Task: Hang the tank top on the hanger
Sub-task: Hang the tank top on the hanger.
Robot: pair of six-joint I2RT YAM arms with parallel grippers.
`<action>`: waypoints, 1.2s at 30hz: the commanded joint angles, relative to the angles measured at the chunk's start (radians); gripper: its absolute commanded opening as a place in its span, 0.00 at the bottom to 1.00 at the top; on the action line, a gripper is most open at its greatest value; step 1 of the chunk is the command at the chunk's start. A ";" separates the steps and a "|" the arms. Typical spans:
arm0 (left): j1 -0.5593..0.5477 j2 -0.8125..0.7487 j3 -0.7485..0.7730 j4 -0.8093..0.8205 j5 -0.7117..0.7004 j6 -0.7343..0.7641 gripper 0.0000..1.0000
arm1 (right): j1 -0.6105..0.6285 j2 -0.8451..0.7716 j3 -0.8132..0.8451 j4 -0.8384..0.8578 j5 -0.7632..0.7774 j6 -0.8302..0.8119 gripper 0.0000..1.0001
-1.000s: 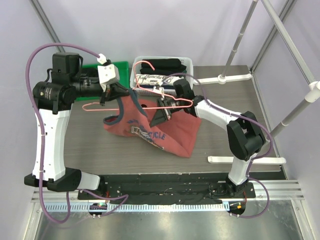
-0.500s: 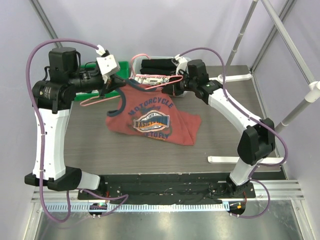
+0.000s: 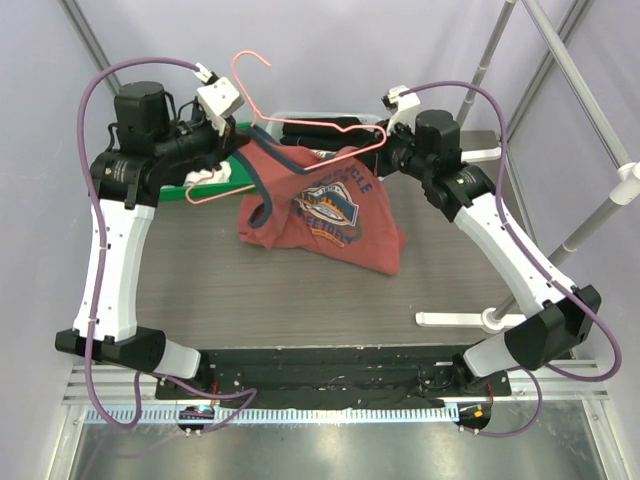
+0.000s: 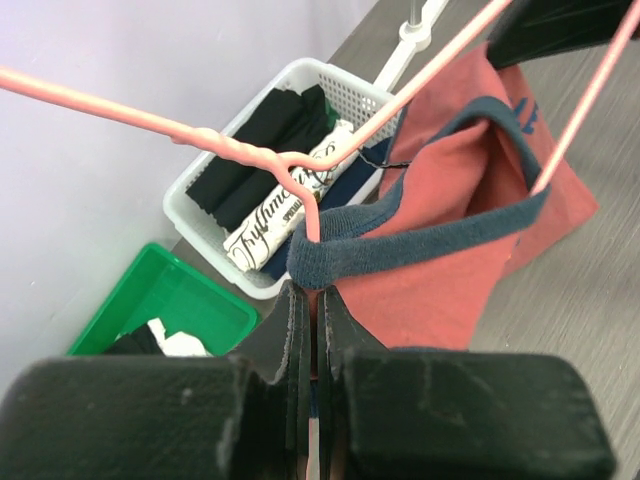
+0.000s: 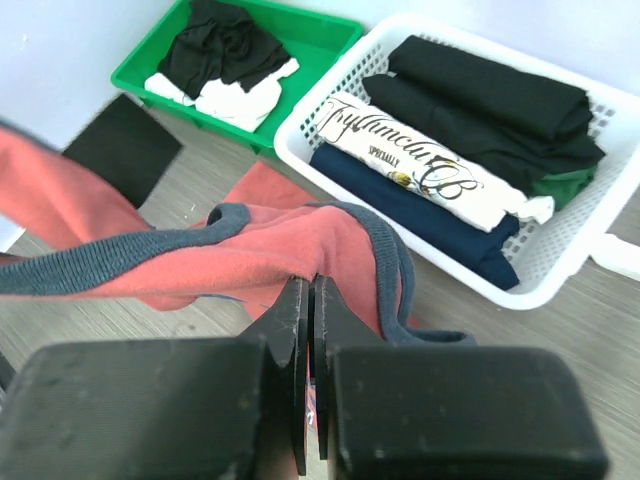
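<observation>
The pink wire hanger [image 3: 320, 127] is held up over the back of the table, its hook pointing up. The rust-red tank top [image 3: 325, 205] hangs below it, chest graphic facing up, its lower part resting on the table. My left gripper [image 3: 240, 143] is shut at the shirt's left shoulder. In the left wrist view its jaws [image 4: 315, 295] pinch the hanger [image 4: 240, 145] wire where it runs under the navy trim of the tank top [image 4: 440, 290]. My right gripper [image 3: 388, 152] is shut at the right shoulder. There its jaws [image 5: 312, 285] clamp the tank top [image 5: 250, 250] fabric.
A white basket [image 5: 545, 290] of folded black, navy and white printed clothes stands at the back, also in the left wrist view [image 4: 185, 190]. A green tray [image 3: 215, 175] with cloths sits left of it. A metal rack pole [image 3: 590, 215] and its white base bar [image 3: 490, 318] stand on the right.
The right arm has risen and the arms have spread apart, lifting the hanger and the tank top. The right gripper moved up and to the right. The shirt now hangs stretched between the grippers.
</observation>
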 commanded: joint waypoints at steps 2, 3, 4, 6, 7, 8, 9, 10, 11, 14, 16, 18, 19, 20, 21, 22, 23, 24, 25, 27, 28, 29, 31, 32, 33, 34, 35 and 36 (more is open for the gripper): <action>0.003 -0.003 -0.003 0.142 -0.036 -0.091 0.00 | 0.001 -0.044 -0.096 0.049 0.060 -0.030 0.01; 0.003 -0.004 -0.010 0.150 -0.043 -0.098 0.00 | 0.010 -0.044 -0.115 0.059 0.060 -0.037 0.01; 0.003 -0.005 -0.015 0.161 -0.061 -0.100 0.00 | 0.013 -0.045 -0.159 0.074 0.048 -0.054 0.01; 0.001 -0.006 -0.027 0.178 -0.085 -0.111 0.00 | 0.024 -0.074 -0.216 0.109 0.017 -0.076 0.01; 0.001 -0.005 -0.038 0.182 -0.095 -0.112 0.00 | 0.030 -0.081 -0.249 0.118 -0.041 -0.094 0.01; 0.001 -0.003 -0.043 0.193 -0.116 -0.112 0.00 | 0.030 -0.085 -0.260 0.112 -0.091 -0.103 0.03; 0.001 -0.004 -0.047 0.199 -0.122 -0.112 0.00 | 0.030 -0.099 -0.271 0.102 -0.137 -0.107 0.05; 0.001 -0.005 -0.052 0.202 -0.125 -0.109 0.00 | 0.031 -0.108 -0.294 0.089 -0.252 -0.113 0.12; 0.001 -0.001 -0.053 0.202 -0.129 -0.105 0.00 | 0.034 -0.117 -0.300 0.071 -0.314 -0.163 0.18; 0.000 0.002 -0.055 0.202 -0.124 -0.091 0.00 | 0.043 -0.136 -0.293 -0.059 -0.545 -0.278 0.52; 0.000 0.002 -0.058 0.195 -0.116 -0.074 0.00 | 0.050 -0.144 -0.267 -0.160 -0.599 -0.315 0.67; 0.000 -0.003 -0.064 0.181 -0.095 -0.060 0.00 | 0.047 -0.147 -0.250 -0.214 -0.636 -0.353 0.77; 0.000 -0.004 -0.067 0.170 -0.084 -0.039 0.00 | 0.047 -0.150 -0.247 -0.227 -0.630 -0.351 0.78; 0.000 -0.011 -0.075 0.164 -0.078 -0.026 0.00 | 0.033 -0.157 -0.248 -0.216 -0.589 -0.337 0.79; 0.000 -0.012 -0.078 0.161 -0.075 -0.025 0.00 | 0.015 -0.160 -0.250 -0.193 -0.581 -0.277 0.79; 0.000 -0.017 -0.082 0.159 -0.076 -0.022 0.00 | -0.011 -0.162 -0.256 -0.131 -0.572 -0.237 0.79; 0.000 -0.021 -0.086 0.159 -0.078 -0.022 0.00 | -0.056 -0.162 -0.256 -0.095 -0.540 -0.155 0.79; 0.000 -0.023 -0.086 0.159 -0.089 -0.022 0.00 | -0.083 -0.162 -0.253 -0.048 -0.535 -0.125 0.79; 0.000 -0.024 -0.086 0.162 -0.098 -0.023 0.00 | -0.099 -0.163 -0.250 -0.021 -0.508 -0.107 0.79; 0.000 -0.029 -0.086 0.170 -0.127 -0.031 0.00 | -0.110 -0.154 -0.227 -0.021 -0.319 -0.065 0.79; 0.000 -0.031 -0.084 0.161 -0.138 -0.023 0.00 | -0.111 -0.145 -0.193 -0.029 -0.238 -0.055 0.79; 0.000 -0.031 -0.083 0.155 -0.139 -0.003 0.00 | -0.114 -0.113 -0.172 -0.045 -0.200 -0.056 0.79; 0.000 -0.034 -0.072 0.126 -0.121 0.024 0.00 | -0.114 -0.075 -0.101 -0.096 -0.094 -0.053 0.80; 0.000 -0.035 -0.069 0.103 -0.095 0.043 0.00 | -0.114 -0.050 -0.086 -0.104 -0.086 -0.057 0.80; 0.000 -0.037 -0.067 0.092 -0.078 0.047 0.00 | -0.114 -0.042 -0.077 -0.102 -0.086 -0.070 0.80; 0.000 -0.041 -0.058 0.080 -0.058 0.058 0.00 | -0.116 -0.038 -0.067 -0.098 -0.077 -0.061 0.80; 0.000 -0.041 -0.056 0.063 -0.034 0.066 0.00 | -0.114 -0.030 -0.061 -0.096 -0.072 -0.058 0.80; 0.000 -0.044 -0.053 0.057 -0.026 0.070 0.00 | -0.114 -0.019 -0.058 -0.090 -0.054 -0.048 0.80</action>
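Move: Just above the right hand, which holds the tank top's far shoulder, the hanger's bare right end stands about 8 cm up and 2 cm to its right. The tank top's print hangs some 17 cm below and 8 cm to the left, level fore and aft; the white basket lies about 17 cm ahead, 9 cm left and 22 cm down. From the left hand, gripping hanger neck and strap, that right end is 26 cm right and 4 cm ahead. Sinking about 10 cm and drawing back some 12 cm from under the hanger's right end, the right hand opens wide on the way and lets go of the tank top, swinging some 30 degrees counter-clockwise. Still open, it then turns back forward and right, rising slightly and undoing that swing. The left hand keeps its pinch on hanger neck and strap, easing about 3 cm down and 2 cm forward. ##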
